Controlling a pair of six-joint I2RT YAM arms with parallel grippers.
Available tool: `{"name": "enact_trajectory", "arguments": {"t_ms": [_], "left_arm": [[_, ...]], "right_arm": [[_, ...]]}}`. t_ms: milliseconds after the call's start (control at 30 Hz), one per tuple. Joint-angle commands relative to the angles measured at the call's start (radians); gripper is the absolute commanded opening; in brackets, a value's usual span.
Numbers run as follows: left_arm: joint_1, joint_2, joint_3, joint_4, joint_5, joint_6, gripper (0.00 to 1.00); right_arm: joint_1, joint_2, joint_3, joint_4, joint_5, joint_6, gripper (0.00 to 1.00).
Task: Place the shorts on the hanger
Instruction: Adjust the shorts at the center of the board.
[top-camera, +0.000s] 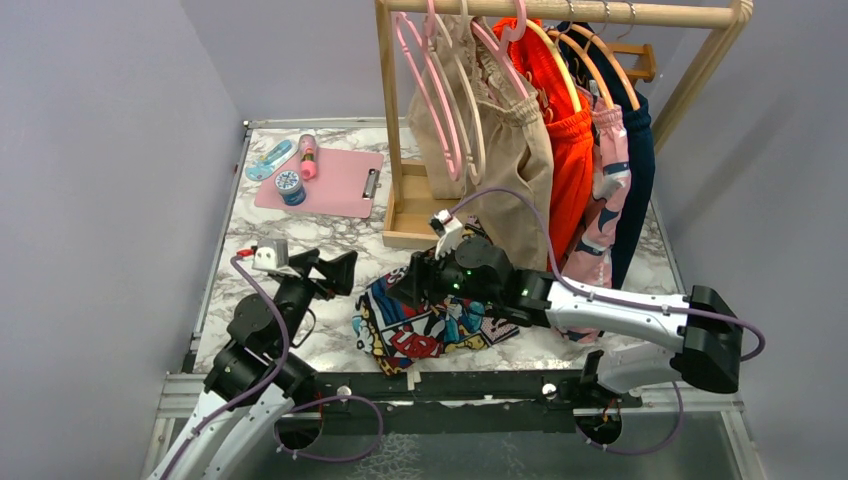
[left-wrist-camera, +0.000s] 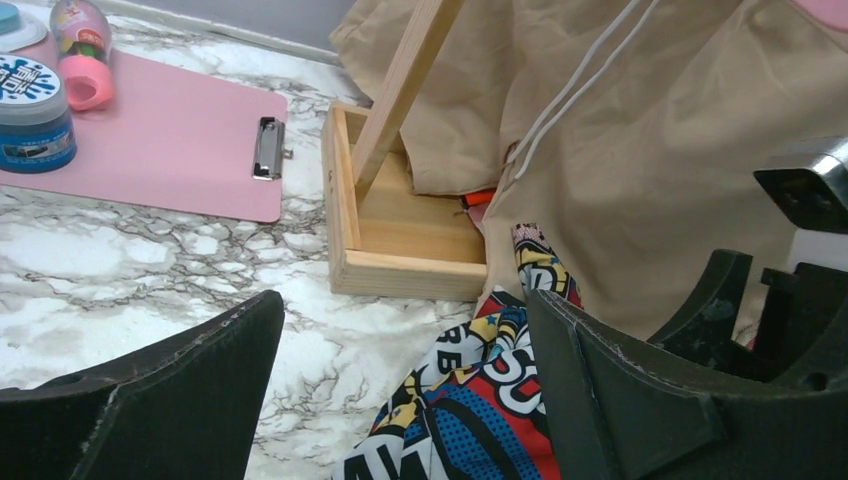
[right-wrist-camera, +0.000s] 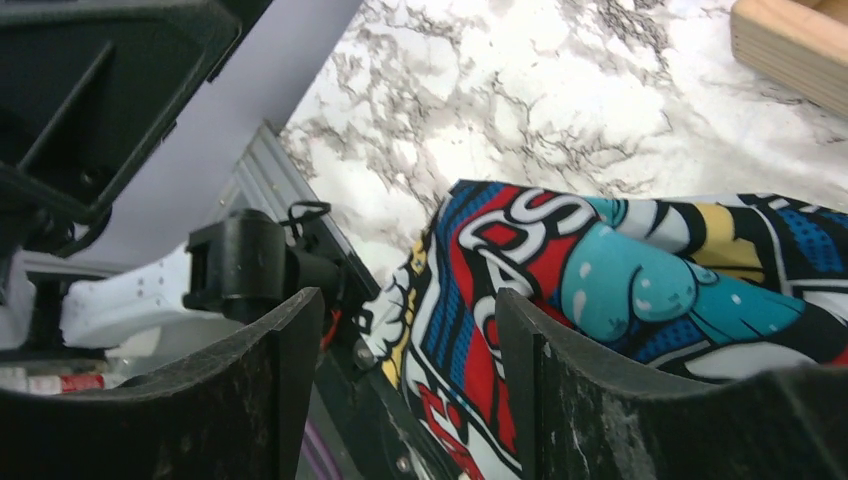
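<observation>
The comic-print shorts lie crumpled on the marble table near its front edge, also seen in the left wrist view and the right wrist view. My right gripper hovers over their left part, its jaws apart with only the fabric below showing between them. Just left of the shorts, my left gripper stands wide open and holds nothing; its right finger sits over the shorts' edge. The hangers hang from the rack's top bar. A small cream stub pokes out under the shorts' front hem.
A wooden rack's base stands right behind the shorts, hung with beige shorts, an orange garment, other clothes and pink hangers. A pink clipboard with a jar and a bottle lies back left. The black front rail runs below.
</observation>
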Motion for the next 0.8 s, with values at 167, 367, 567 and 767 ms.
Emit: {"name": "enact_trajectory", "arguments": {"t_ms": [167,367,567,767], "left_arm": [[-0.003,0.119,0.093,-0.086,0.112,-0.022,0.92],[-0.005,0.415,0.230,-0.187,0.420,-0.020,0.92],[-0.022,0.557,0.310,-0.209,0.526,0.016,0.96],[-0.115,0.656,0.315,-0.232,0.426,0.040,0.94]], "right_arm": [[0.007,-0.238,-0.036,-0.308,-0.069,-0.234,0.67],[0.006,-0.439,-0.152,-0.441,0.059,-0.268,0.66],[0.007,-0.478,-0.209,-0.449,0.118,-0.238,0.66],[0.006,-0.450,-0.212,-0.431,0.143,-0.234,0.66]]}}
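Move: The shorts, spread about 35 cm wide, have their middle some 5 cm right of the right hand, 2 cm back and 5 cm below. From the left hand, the same middle is roughly 17 cm right, 6 cm back and 9 cm down. The wooden tray lies about 20 cm ahead of the right hand and 3 cm right; the pink clipboard is some 25 cm ahead of the left hand and 7 cm left, 10 cm below. Rightward over the shorts goes the empty right hand, about 12 cm, drawing back slightly, first rising a little, then sinking towards their right-hand part with fingers tipping down, still two-thirds open. Shortly after, the left hand swings right about 10 cm and sinks 5 towards the shorts' left part, wide open, tipping down and turning clockwise nearly 30 degrees. ##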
